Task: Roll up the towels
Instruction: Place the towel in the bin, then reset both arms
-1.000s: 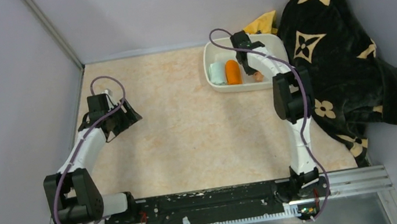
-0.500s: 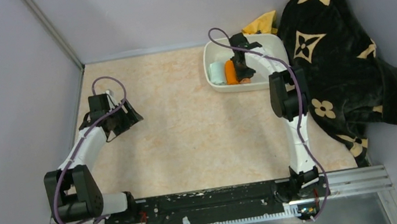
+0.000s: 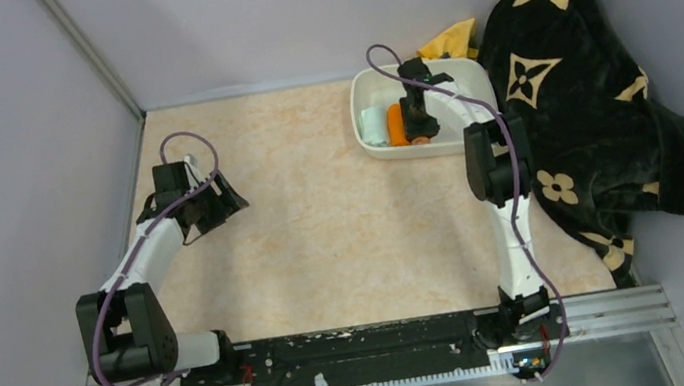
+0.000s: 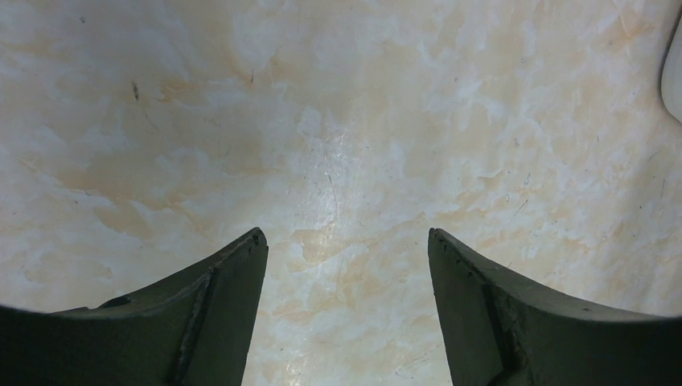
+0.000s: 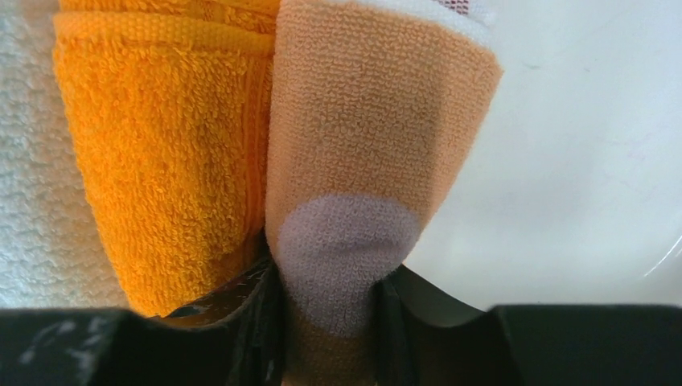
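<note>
Three rolled towels lie side by side in the white bin (image 3: pixel 468 74): pale mint (image 3: pixel 373 126), bright orange (image 3: pixel 396 125) and the striped one (image 3: pixel 422 139). My right gripper (image 3: pixel 417 125) reaches down into the bin. In the right wrist view the striped towel (image 5: pixel 370 121) fills the gap between the fingers and touches both, pressed against the orange roll (image 5: pixel 161 145), with the mint roll (image 5: pixel 28 161) at the far left. My left gripper (image 3: pixel 223 198) hovers over the bare tabletop at the left, wide open (image 4: pixel 346 241) with nothing in it.
A big black blanket with tan flowers (image 3: pixel 587 98) is heaped along the right wall, close to the bin and my right arm. A yellow cloth (image 3: pixel 451 39) peeks out behind the bin. Grey walls close in the left, back and right sides.
My right gripper has carried the striped towel leftward in the bin until it rests against the orange roll. The left arm has not moved.
</note>
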Controlling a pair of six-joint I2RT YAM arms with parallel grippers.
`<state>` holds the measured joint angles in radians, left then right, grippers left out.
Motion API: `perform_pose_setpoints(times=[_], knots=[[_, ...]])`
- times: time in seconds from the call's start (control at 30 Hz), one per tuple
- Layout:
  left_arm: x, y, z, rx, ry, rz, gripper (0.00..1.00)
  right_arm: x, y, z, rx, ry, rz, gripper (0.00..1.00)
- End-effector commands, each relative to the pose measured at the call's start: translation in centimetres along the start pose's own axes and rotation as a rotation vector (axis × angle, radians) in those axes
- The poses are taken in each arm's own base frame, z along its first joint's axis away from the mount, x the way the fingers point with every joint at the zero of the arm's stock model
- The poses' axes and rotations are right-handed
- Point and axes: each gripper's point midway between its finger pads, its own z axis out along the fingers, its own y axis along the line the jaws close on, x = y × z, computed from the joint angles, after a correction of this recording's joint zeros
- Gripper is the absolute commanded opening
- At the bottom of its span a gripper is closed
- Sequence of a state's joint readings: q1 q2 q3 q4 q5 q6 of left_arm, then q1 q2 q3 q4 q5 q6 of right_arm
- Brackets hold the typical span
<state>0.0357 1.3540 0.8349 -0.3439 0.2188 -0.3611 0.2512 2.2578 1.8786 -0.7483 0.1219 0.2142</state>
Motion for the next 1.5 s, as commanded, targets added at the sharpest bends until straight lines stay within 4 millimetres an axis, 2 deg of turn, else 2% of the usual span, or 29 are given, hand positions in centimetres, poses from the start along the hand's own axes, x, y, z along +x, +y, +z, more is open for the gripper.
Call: perform_pose_setpoints(times=[0.0,0.17,0.33,0.5,0.53,0.63,0.83,0.93,1.0,1.1,1.2,1.27,1.3,1.47], knots=[[0.1,-0.5,0.0,0.035,0.009,0.015,0.79,-2.0,0.4,-3.0,-0.036,-0.091,0.032,0.40],[-0.3,-0.9,-0.6,0.054,-0.008,0.026,0.79,-2.9,-0.3,-6.2,-0.021,-0.149,0.040,0.51],[-0.9,-1.8,-1.7,0.091,-0.030,0.059,0.79,-3.2,-1.2,-11.7,-0.024,-0.236,0.065,0.57],[-2.1,-3.6,-3.9,0.153,-0.080,0.081,0.80,-2.2,-2.2,-18.2,-0.053,-0.341,0.088,0.59],[-2.4,-4.0,-4.7,0.167,-0.095,0.085,0.80,-2.0,-2.5,-20.6,-0.063,-0.391,0.095,0.60],[-3.7,-5.3,-7.4,0.192,-0.154,0.102,0.80,-1.0,-3.6,-25.7,-0.081,-0.512,0.102,0.62],[-7.0,-6.9,-15.4,0.167,-0.341,0.132,0.81,2.8,-6.6,-35.7,-0.097,-0.818,0.141,0.70],[-8.0,-7.0,-19.1,0.146,-0.465,0.152,0.86,5.2,-8.6,-38.7,-0.069,-0.944,0.173,0.78],[-8.1,-6.5,-21.1,0.117,-0.537,0.148,0.88,6.9,-9.7,-40.0,-0.052,-1.015,0.192,0.86],[-7.9,-5.2,-22.9,0.048,-0.604,0.115,0.89,9.2,-11.0,-40.9,-0.025,-1.094,0.209,0.92],[-7.5,-4.1,-23.2,0.013,-0.640,0.106,0.91,10.7,-12.2,-41.5,0.010,-1.159,0.231,0.95],[-7.3,-4.1,-23.4,0.037,-0.690,0.108,0.93,11.3,-12.6,-41.8,0.018,-1.194,0.228,0.96],[-7.3,-4.2,-23.6,0.054,-0.720,0.103,0.98,11.5,-12.7,-41.9,0.020,-1.207,0.231,0.96],[-6.9,-4.5,-24.2,0.107,-0.798,0.071,1.00,11.7,-12.8,-41.2,0.030,-1.198,0.228,0.96]])
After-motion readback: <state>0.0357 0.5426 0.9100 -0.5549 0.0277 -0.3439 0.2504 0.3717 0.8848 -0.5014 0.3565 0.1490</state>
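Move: The right gripper is down in the bin, its fingers still around the near half of the peach towel, whose middle lies about 2 cm ahead and 1 cm below. The orange towel lies about 4 cm left and 2 cm ahead, the light-blue one some 8 cm left and 2 cm ahead. From the left gripper, the peach towel is roughly 35 cm right, 17 cm ahead and 6 cm lower. Spread the right fingers wide to let go of the peach towel, lift clear, then sweep up and back out of the bin, some 30 cm each way, drifting right and tipping the fingers up about 65 degrees until they point ahead. Raise the empty left gripper too, a little over 20 cm and some 10 cm back, tilting it up and opening it fully; let it sink slightly at the end. ##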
